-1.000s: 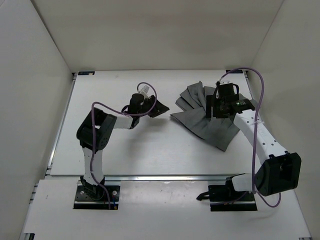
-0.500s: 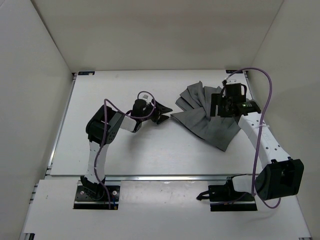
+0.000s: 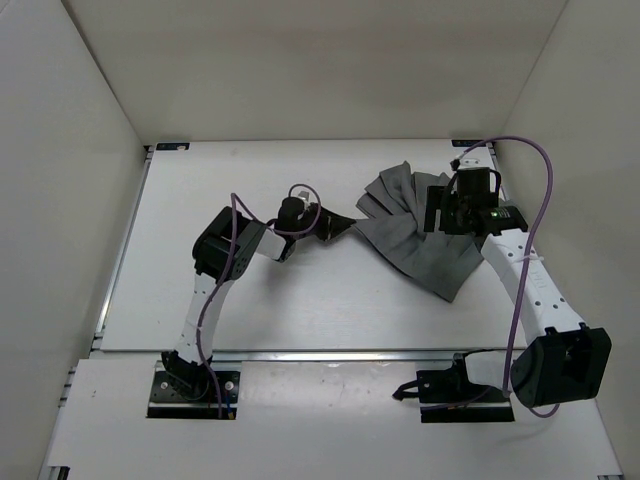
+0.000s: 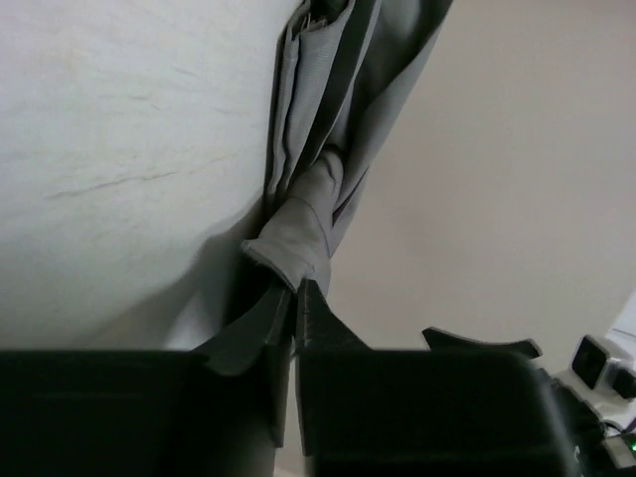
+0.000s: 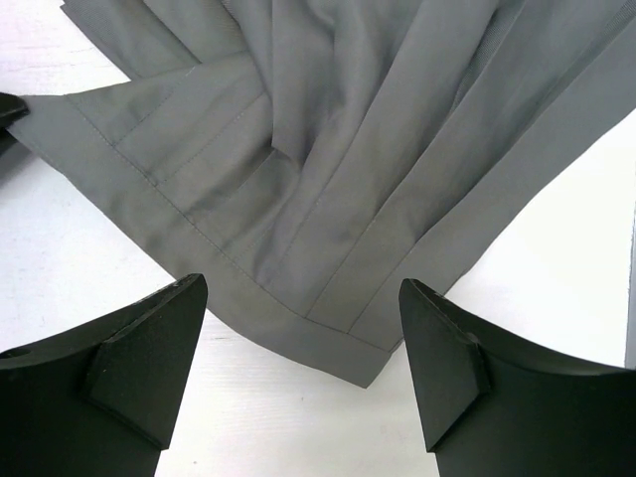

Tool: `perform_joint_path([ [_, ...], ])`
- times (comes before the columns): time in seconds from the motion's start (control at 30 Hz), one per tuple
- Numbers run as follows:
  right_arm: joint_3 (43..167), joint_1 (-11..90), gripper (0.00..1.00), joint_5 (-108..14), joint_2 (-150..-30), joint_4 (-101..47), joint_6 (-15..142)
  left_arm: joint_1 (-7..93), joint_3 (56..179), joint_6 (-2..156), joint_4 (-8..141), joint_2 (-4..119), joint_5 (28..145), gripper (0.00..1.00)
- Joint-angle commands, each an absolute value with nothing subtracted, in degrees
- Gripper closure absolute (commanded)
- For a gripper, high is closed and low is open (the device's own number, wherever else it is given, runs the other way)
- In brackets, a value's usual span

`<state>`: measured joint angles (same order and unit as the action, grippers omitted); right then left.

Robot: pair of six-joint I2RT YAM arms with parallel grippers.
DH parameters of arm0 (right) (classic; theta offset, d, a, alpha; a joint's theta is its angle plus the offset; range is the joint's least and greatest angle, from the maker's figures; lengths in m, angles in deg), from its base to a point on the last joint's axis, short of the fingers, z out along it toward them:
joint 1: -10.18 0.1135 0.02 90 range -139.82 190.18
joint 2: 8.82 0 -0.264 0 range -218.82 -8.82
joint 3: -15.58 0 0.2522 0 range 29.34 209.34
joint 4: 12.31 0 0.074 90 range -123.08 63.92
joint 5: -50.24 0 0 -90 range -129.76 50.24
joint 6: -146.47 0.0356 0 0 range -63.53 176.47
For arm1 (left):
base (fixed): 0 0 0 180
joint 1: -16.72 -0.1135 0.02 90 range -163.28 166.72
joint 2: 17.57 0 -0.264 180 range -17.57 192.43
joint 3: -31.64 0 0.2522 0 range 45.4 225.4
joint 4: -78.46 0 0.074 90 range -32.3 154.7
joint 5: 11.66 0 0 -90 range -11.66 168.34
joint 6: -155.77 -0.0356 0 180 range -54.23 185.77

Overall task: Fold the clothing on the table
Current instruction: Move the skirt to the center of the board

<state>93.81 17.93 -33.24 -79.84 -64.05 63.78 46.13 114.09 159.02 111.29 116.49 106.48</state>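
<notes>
The clothing is a dark grey pleated piece lying crumpled on the right half of the white table. My left gripper reaches in from the left and is shut on the clothing's left corner. In the left wrist view the jaws pinch a bunched fold of the clothing at the left gripper. My right gripper hovers above the clothing's upper right part. In the right wrist view the right gripper stands wide open, with a hemmed corner of the clothing below it and nothing held.
White walls close in the table on three sides. A metal rail runs along the near edge, with both arm bases below it. Purple cables loop off both arms. Bare tabletop shows under the right jaws.
My left arm has stretched right to the clothing's left corner; its jaws opened, then closed on it. The right gripper drifted slightly up and right and stayed open.
</notes>
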Motion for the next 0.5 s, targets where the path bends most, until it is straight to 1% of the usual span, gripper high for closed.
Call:
perform_joint_path([
  [0.0, 92.98, 17.39, 0.24, -33.61, -78.08, -61.67, 63.32, 47.22, 117.46, 160.95, 111.02, 118.22, 108.92, 0.91],
  [0.03, 93.15, 17.22, 0.24, -33.87, -78.08, -61.5, 63.15, 47.22, 117.56, 160.95, 111.63, 118.57, 109.01, 0.97],
  [0.07, 93.24, 17.48, 0.23, -33.61, -77.73, -61.93, 63.32, 46.78, 117.65, 161.3, 112.85, 119.01, 109.1, 1.0],
  [0.13, 92.89, 17.21, 0.24, -34.14, -77.82, -61.59, 63.23, 47.22, 116.33, 162.0, 115.57, 118.58, 108.49, 1.0],
  [0.23, 92.71, 17.39, 0.24, -34.48, -77.81, -61.58, 62.71, 45.73, 110.45, 160.96, 117.53, 114.37, 105.86, 1.0],
  [0.3, 92.71, 17.65, 0.24, -35.27, -77.99, -61.15, 62.62, 44.15, 106.24, 153.7, 113.67, 107.45, 104.45, 1.0],
  [0.4, 92.1, 20.72, 0.25, -36.94, -77.99, -60.97, 61.66, 40.47, 102.01, 142.28, 100.96, 96.48, 101.2, 1.0],
  [0.43, 90.79, 21.77, 0.26, -36.86, -77.73, -60.62, 61.56, 38.8, 101.65, 139.8, 97.87, 94.6, 100.67, 1.0],
  [0.47, 89.56, 23.87, 0.26, -36.69, -77.64, -60.36, 61.04, 38.17, 101.21, 135.16, 91.92, 90.49, 98.66, 1.0],
])
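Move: The skirt's left corner is right at the left fingertips, about 1 cm below the hand point. From that hand the skirt's middle lies some 14 cm right and 2 cm back, its folded far-left flap about 6 cm right and 9 cm ahead, and the board's centre roughly 11 cm left and 4 cm back. From the raised right hand, that corner is about 21 cm left, 9 cm ahead and 17 cm down. The skirt's left corner gets pinched as the left fingers, already nearly together on it, finish shutting while easing about 1 cm right. The left hand then turns back and drags the corner left and a little back across the board towards its centre, picking up speed, to end some 5 cm left of the start, its tips dipping about 10 degrees. The open right hand drifts a centimetre or two left above the skirt. ##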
